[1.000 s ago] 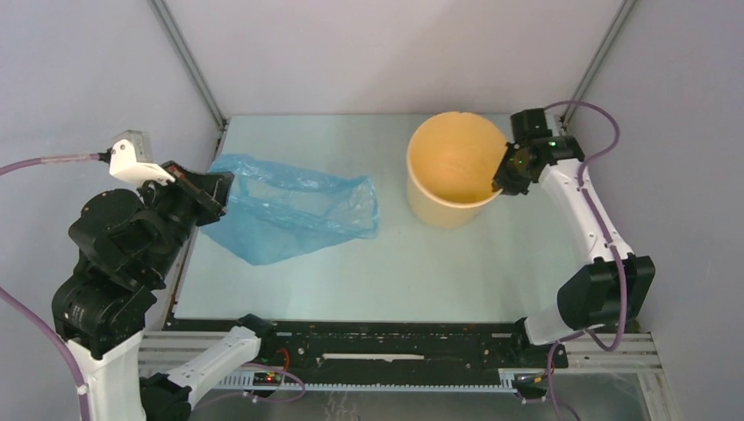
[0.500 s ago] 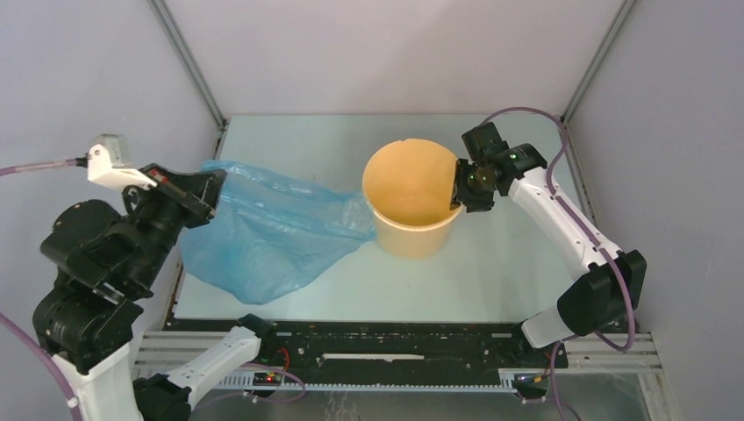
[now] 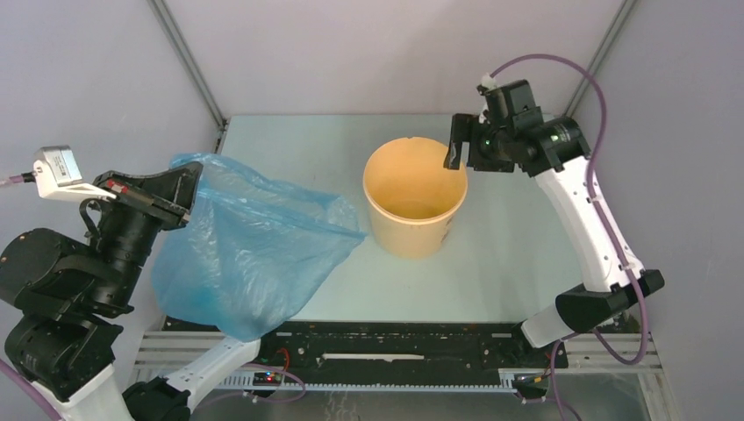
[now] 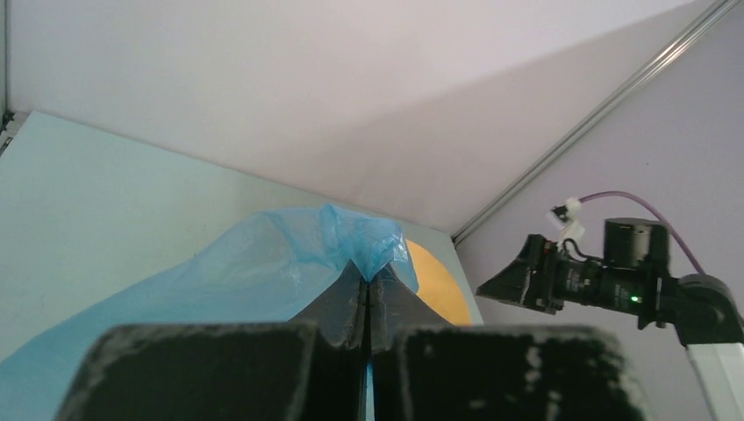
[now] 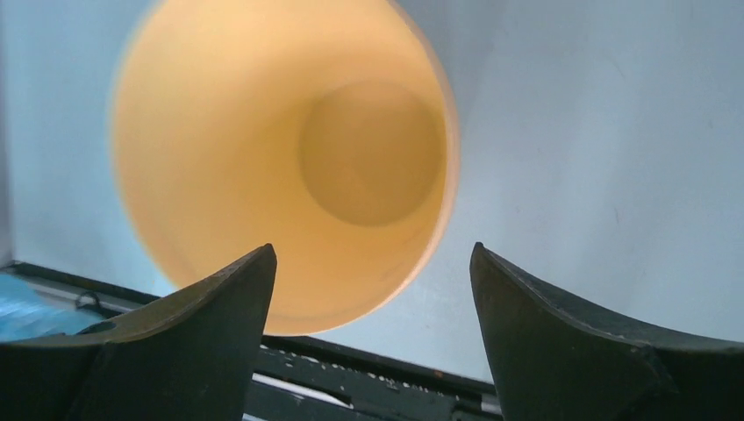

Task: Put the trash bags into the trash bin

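Observation:
The trash bag [image 3: 250, 254] is a thin, wrinkly light-blue film. It hangs from my left gripper [image 3: 182, 189], raised over the table's left side, and drapes down past the near edge. In the left wrist view the jaws [image 4: 368, 279] are pressed together on a pinch of the bag [image 4: 263, 272]. The trash bin [image 3: 414, 206], a pale yellow tapered tub, stands upright at mid-table with nothing inside. My right gripper [image 3: 456, 151] hovers above the bin's far-right rim, open and holding nothing. In the right wrist view its fingers [image 5: 373, 254] frame the bin's mouth [image 5: 289, 167].
The pale green table [image 3: 500, 254] is boxed in by grey walls on the left, back and right. A black rail [image 3: 395, 338] with cabling runs along the near edge by the arm bases. The bag's tip reaches close to the bin's left side.
My right gripper dragged the bin leftward, then let go of its rim, opened wide and rose. My left gripper lifted the bag higher and nearer, so it now hangs spread out.

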Action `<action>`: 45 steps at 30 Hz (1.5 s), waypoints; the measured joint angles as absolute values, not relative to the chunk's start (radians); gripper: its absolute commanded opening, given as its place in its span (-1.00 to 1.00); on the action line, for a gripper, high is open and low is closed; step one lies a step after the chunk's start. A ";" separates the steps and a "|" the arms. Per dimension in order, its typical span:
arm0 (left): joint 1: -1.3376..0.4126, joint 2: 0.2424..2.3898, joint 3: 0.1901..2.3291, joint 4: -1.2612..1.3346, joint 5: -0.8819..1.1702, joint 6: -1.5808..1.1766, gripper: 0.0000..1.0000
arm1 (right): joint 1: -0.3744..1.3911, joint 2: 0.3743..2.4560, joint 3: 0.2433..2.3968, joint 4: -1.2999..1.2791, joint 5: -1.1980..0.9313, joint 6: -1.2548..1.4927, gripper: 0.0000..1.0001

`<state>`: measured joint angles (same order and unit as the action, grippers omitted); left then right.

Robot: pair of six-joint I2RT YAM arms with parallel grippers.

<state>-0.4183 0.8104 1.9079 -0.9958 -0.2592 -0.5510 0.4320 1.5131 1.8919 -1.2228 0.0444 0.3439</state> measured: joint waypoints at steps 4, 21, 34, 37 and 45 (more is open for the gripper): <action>-0.418 0.810 1.911 -0.967 -0.259 -0.551 -1.00 | 0.477 1.513 2.027 -1.227 -0.014 0.332 0.84; -0.418 0.782 1.947 -0.877 -0.265 -0.564 -1.00 | 0.731 1.572 1.608 -0.527 -0.628 0.925 0.78; -0.418 0.783 1.947 -0.713 -0.214 -0.629 -1.00 | 0.767 1.581 1.605 -0.396 -0.696 0.982 0.84; -0.418 0.783 1.947 -0.692 -0.213 -0.629 -0.99 | 0.767 1.576 1.582 -0.360 -0.712 0.985 0.82; -0.418 0.797 1.930 -0.617 -0.170 -0.635 -1.00 | 0.765 1.563 1.507 -0.275 -0.742 1.040 -0.33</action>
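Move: The trash bag's free right-hand mouth corner hangs roughly 22 cm to the right hand's left and 14 cm back, about level with it or a couple of centimetres lower. The trash bin's middle is some 10 cm to the right hand's left, 2 cm ahead and 18 cm below. From the left hand, which already pinches the opposite side of the mouth, the free corner is about 21 cm right, 5 cm ahead and 25 cm down. The bag's free corner is what the right hand goes for: it swings about 25 cm left and 10 cm back over the bin, rising at first then sinking partway, the wrist turning until the open fingers point left. There they begin to close around the film, still partly open. The left hand keeps its pinch and lifts its side some 10 cm, drawing back slightly and tipping its fingers up. ##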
